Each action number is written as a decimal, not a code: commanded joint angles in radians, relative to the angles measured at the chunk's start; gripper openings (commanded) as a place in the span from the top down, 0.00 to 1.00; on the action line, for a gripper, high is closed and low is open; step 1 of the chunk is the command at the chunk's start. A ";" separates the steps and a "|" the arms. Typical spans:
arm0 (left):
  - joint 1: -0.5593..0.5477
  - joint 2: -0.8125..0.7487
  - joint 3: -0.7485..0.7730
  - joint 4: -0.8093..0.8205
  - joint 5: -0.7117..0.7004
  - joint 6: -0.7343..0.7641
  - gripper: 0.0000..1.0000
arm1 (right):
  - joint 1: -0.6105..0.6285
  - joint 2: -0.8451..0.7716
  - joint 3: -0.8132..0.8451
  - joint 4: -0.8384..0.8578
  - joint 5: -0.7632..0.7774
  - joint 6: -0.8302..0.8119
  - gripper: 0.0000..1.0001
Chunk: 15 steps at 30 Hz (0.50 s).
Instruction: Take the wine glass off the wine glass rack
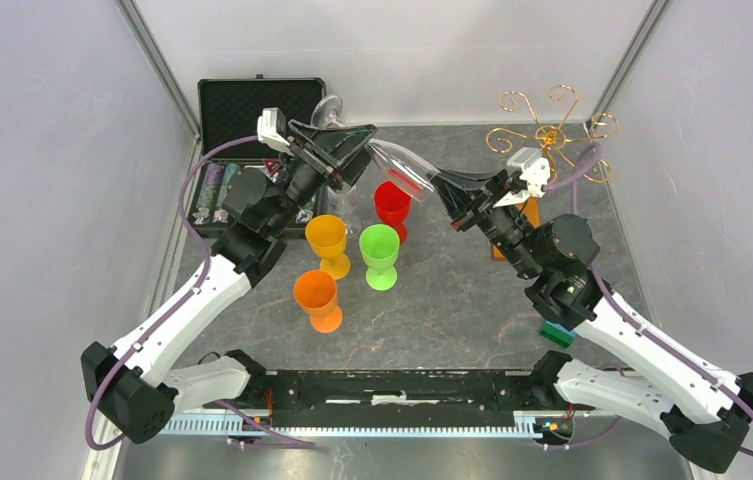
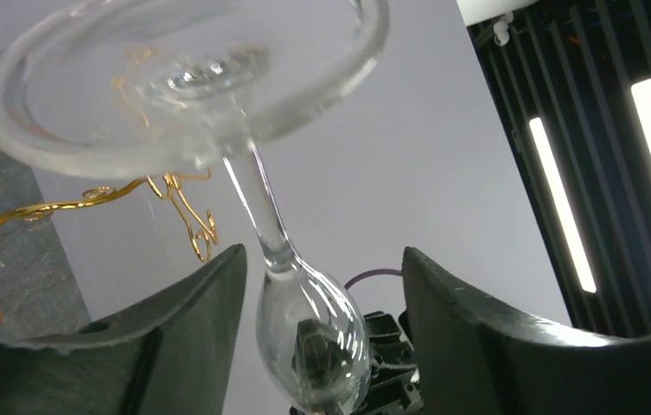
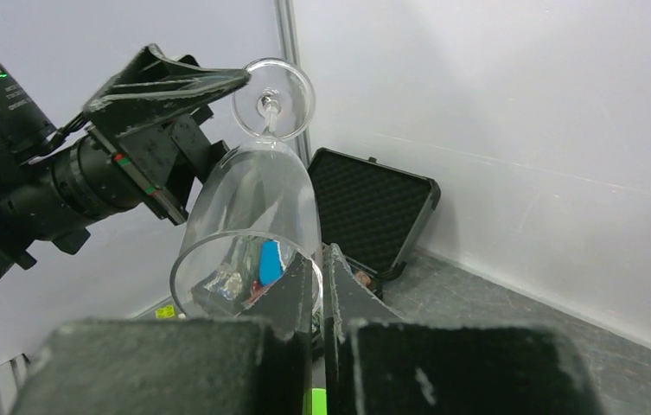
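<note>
The clear wine glass (image 1: 397, 165) hangs tilted in the air between my two arms, off the wine glass rack (image 1: 549, 132). My right gripper (image 3: 322, 290) is shut on the rim of the bowl (image 3: 252, 216), one finger inside the glass and one outside. My left gripper (image 2: 322, 294) is open, with the stem (image 2: 257, 207) between its spread fingers (image 2: 179, 320) and touching neither; the foot (image 2: 183, 78) fills the top of that view. The rack's gold curls (image 2: 179, 194) stand behind, with its orange-brown base (image 1: 512, 215) partly hidden by my right arm.
Red (image 1: 392, 205), yellow-orange (image 1: 327, 240), green (image 1: 380, 255) and orange (image 1: 317, 300) plastic goblets stand on the table below the glass. An open black chip case (image 1: 252, 110) lies at the back left, behind my left arm. Walls close in on both sides.
</note>
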 commanded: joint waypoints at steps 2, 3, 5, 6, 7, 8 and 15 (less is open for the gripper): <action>-0.002 -0.008 -0.029 0.065 0.086 0.055 0.21 | 0.001 -0.041 0.089 -0.043 0.091 0.025 1.00; -0.002 -0.016 -0.038 0.067 0.088 0.072 0.17 | 0.001 -0.047 0.100 -0.070 0.105 0.024 1.00; -0.001 -0.050 -0.067 0.060 0.090 0.110 0.10 | 0.002 -0.063 0.127 -0.144 0.132 0.015 1.00; -0.001 -0.070 -0.080 0.052 0.091 0.137 0.07 | 0.001 -0.069 0.143 -0.188 0.143 0.008 1.00; -0.001 -0.095 -0.093 0.029 0.087 0.164 0.04 | 0.001 -0.078 0.165 -0.250 0.156 -0.001 1.00; -0.001 -0.118 -0.100 0.006 0.083 0.201 0.01 | 0.001 -0.086 0.189 -0.321 0.163 -0.006 1.00; -0.001 -0.197 0.066 -0.469 0.085 0.698 0.00 | 0.001 -0.135 0.348 -0.831 0.206 -0.052 1.00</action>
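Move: The clear wine glass already hangs by its rim from my closed right fingers, its middle about 7 cm to their left, 3 cm ahead and slightly higher. From my half-open left fingers that middle is some 3 cm right and 1 cm back. About 36 cm below my right hand, the green glass stands 7 cm left and 1 cm ahead, the red one 3 cm left and 10 cm ahead. I keep my right fingers shut on the bowl's rim and carry the wine glass about 6 cm right, clear of my left hand, gathering speed and easing back late while the wrist swings roughly 10 degrees clockwise. My left fingers finish opening as that hand sinks, then draws back about 4 cm, rolling its left side up. ##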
